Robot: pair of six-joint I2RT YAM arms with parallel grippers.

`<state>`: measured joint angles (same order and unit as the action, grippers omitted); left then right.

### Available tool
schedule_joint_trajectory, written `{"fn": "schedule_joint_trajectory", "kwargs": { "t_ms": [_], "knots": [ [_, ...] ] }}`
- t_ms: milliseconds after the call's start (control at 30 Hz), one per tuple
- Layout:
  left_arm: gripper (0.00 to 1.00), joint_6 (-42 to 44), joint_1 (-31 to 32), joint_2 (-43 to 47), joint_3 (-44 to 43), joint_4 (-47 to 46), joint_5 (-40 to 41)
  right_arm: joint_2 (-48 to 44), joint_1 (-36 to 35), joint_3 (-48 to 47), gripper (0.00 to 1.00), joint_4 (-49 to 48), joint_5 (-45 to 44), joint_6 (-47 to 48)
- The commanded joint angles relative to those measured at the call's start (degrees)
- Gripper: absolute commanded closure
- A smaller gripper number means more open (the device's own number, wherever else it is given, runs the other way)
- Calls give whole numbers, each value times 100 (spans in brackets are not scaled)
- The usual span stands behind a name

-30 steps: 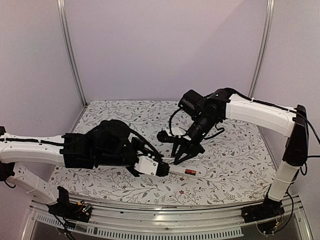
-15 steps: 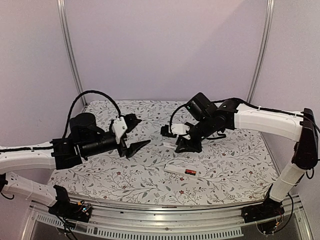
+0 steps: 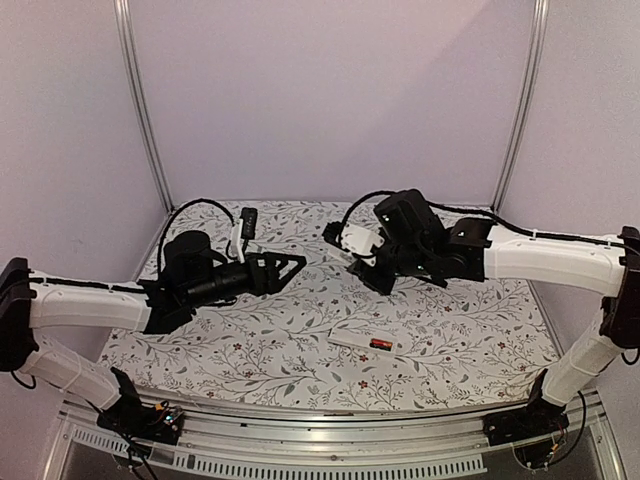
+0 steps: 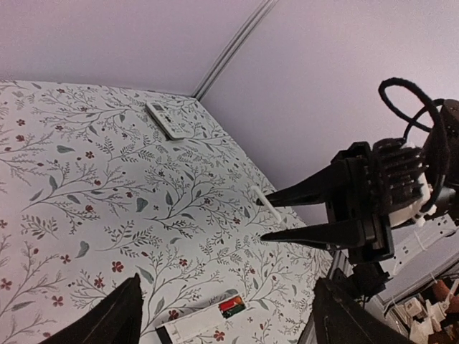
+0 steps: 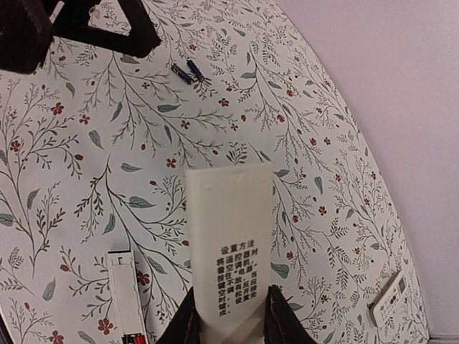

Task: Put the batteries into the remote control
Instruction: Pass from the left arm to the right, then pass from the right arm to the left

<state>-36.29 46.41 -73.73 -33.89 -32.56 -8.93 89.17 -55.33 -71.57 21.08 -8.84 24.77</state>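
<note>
The white remote control (image 3: pixel 355 339) lies flat on the floral cloth with its compartment uncovered, and a red and black battery (image 3: pixel 381 344) sits inside it. The left wrist view shows that battery (image 4: pixel 232 307) in the remote (image 4: pixel 193 326). Two loose dark batteries (image 5: pixel 183 72) lie far left, also visible as the batteries (image 3: pixel 248 217) near the back. My left gripper (image 3: pixel 287 267) hovers open and empty, left of the remote; its jaws (image 4: pixel 226 290) point level toward my right gripper. My right gripper (image 5: pixel 231 315) is shut on a white printed battery cover (image 5: pixel 229 236), held above the cloth behind the remote.
A second white remote (image 4: pixel 166 119) lies near the back wall, also seen at the right wrist view's lower right corner (image 5: pixel 391 304). My right gripper (image 4: pixel 269 215) shows in the left wrist view with the cover edge-on. Walls and corner posts bound the cloth-covered table (image 3: pixel 450 330).
My left gripper opened and drew back left. My right arm swung toward the back with the cover. The remote stayed put.
</note>
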Motion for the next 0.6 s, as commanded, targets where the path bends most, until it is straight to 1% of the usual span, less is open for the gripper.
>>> {"fn": "schedule_joint_trajectory", "kwargs": {
  "t_ms": [0,67,167,200,333,400,533,567],
  "knots": [
    [18,-1194,-87,-496,-214,-979,-610,186,-210,45,81,-261,-496,-220],
    [17,-1320,-89,-718,-285,-1192,-737,205,-240,38,80,-322,-474,-256],
    [17,-1534,-88,-1064,-435,-1224,-759,227,-288,44,81,-403,-461,-256],
    [19,-1593,-95,-1177,-509,-1214,-770,240,-300,46,81,-428,-465,-222],
    [38,-1827,-99,-1582,-816,-1250,-935,348,-315,-5,81,-404,-497,-150],
    [44,-1906,-103,-1709,-895,-1388,-1042,372,-320,-6,81,-407,-474,-142],
    [46,-1987,-101,-1860,-973,-1516,-1154,373,-320,27,81,-444,-495,-127],
    [48,-1987,-106,-1883,-1006,-1504,-1159,373,-320,22,81,-450,-517,-119]
  ]
}}
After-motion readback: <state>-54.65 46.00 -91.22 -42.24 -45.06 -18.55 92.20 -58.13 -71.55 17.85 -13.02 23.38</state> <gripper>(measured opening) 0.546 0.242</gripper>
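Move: My right hand already grips the white cover by one end; its middle is about 2 cm ahead of that hand, 3 cm left and 2 cm lower. From my open left hand the cover is some 13 cm to the right, 3 cm ahead and 3 cm down. From my right hand, my left fingers are about 16 cm left, 2 cm back and 2 cm up. The remote control with its batteries lies about 6 cm back of my right hand, 0 cm sideways and 20 cm below. I bring my left hand about 5 cm to the right and 2 cm forward, towards the cover's free end. On the way it rolls nearly 20 degrees, counter-clockwise seen from behind the hand, and its wide-open fingers close partway around that end without shutting. My right hand keeps its pinch on the cover and eases slightly left and down to meet it. ##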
